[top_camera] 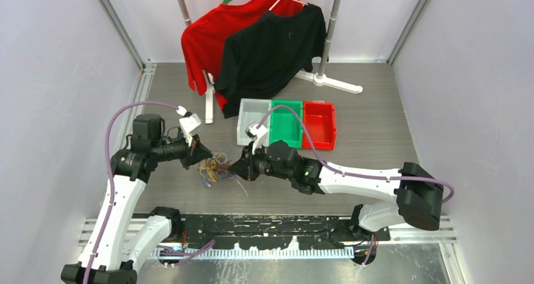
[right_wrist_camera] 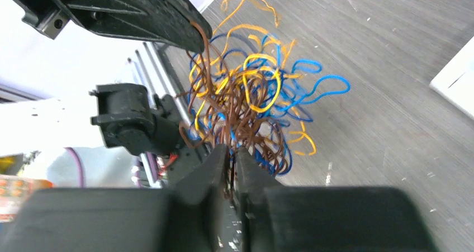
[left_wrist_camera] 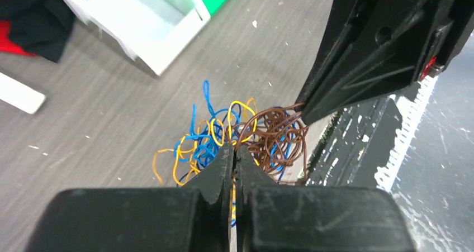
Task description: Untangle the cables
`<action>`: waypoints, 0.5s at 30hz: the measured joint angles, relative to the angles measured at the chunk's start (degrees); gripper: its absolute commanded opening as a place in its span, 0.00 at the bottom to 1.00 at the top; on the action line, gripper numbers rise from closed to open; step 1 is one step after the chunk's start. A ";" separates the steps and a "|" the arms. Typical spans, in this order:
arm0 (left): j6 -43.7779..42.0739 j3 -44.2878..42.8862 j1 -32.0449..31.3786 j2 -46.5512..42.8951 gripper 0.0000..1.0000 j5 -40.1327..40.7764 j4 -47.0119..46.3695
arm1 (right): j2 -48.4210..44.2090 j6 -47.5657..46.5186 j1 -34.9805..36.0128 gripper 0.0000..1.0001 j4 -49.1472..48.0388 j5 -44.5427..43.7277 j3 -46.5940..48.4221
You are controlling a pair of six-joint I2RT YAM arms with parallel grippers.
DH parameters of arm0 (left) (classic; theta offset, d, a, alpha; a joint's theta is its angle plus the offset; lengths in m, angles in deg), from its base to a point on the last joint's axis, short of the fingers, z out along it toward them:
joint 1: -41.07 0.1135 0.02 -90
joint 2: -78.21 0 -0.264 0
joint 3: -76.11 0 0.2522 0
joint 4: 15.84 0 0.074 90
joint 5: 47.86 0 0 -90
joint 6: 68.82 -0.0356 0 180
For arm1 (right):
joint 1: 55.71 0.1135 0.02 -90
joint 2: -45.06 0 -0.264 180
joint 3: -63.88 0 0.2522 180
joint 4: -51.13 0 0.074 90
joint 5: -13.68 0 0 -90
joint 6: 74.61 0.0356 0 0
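Note:
The cables (top_camera: pixel 216 167) form one tangle of blue, yellow-orange and brown strands, lifted between my two grippers. In the left wrist view the tangle (left_wrist_camera: pixel 246 137) hangs just past my left gripper (left_wrist_camera: pixel 235 152). It is shut, with a brown strand running into its tips and yellow showing in the slit. My right gripper (right_wrist_camera: pixel 231 151) is slightly open around a bunch of brown strands of the tangle (right_wrist_camera: pixel 251 101). The top view has the left gripper (top_camera: pixel 201 153) on the tangle's left and the right gripper (top_camera: pixel 235 169) on its right. The two tips are close together.
A grey bin (top_camera: pixel 253 121), a green bin (top_camera: pixel 287 123) and a red bin (top_camera: pixel 319 124) stand in a row behind the grippers. Further back a rack (top_camera: pixel 327 45) holds a red shirt (top_camera: pixel 208 35) and a black shirt (top_camera: pixel 271 51). A black rail (top_camera: pixel 271 227) runs along the near edge.

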 measured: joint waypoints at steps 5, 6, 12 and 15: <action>5.14 -1.53 0.00 -0.90 0.00 0.68 -3.34 | -1.16 1.14 -0.02 0.63 0.04 0.00 -0.35; 6.05 -1.79 0.00 -0.74 0.00 0.81 -3.50 | -1.18 1.18 -0.02 0.65 0.02 -0.15 -0.37; 11.78 -4.63 0.00 -0.22 0.00 0.46 -4.33 | -2.56 1.75 -0.02 0.72 -0.81 -5.84 -1.51; 15.15 -6.51 0.00 -0.22 0.00 -0.74 -4.72 | -2.82 1.68 -0.02 0.78 -2.67 -9.31 -1.51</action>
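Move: The tangle hangs between the two grippers: its middle is about 3 cm back, 3 cm right and 5 cm below the left hand, and some 4 cm left, 1 cm ahead and 4 cm below the right hand. From the left hand, the grey tray lies about 11 cm ahead, 13 cm right and 18 cm down. From the right hand, that tray is about 15 cm ahead, 6 cm right and 16 cm down. The brown cable comes free of the right fingers, which open wide around it while that hand eases about 2.5 cm forward, then also up and slightly right, turning some 10 degrees clockwise. Still pinching its own strand, the closed left gripper lifts about 5 cm, going slightly forward and rolling so its left side dips. ##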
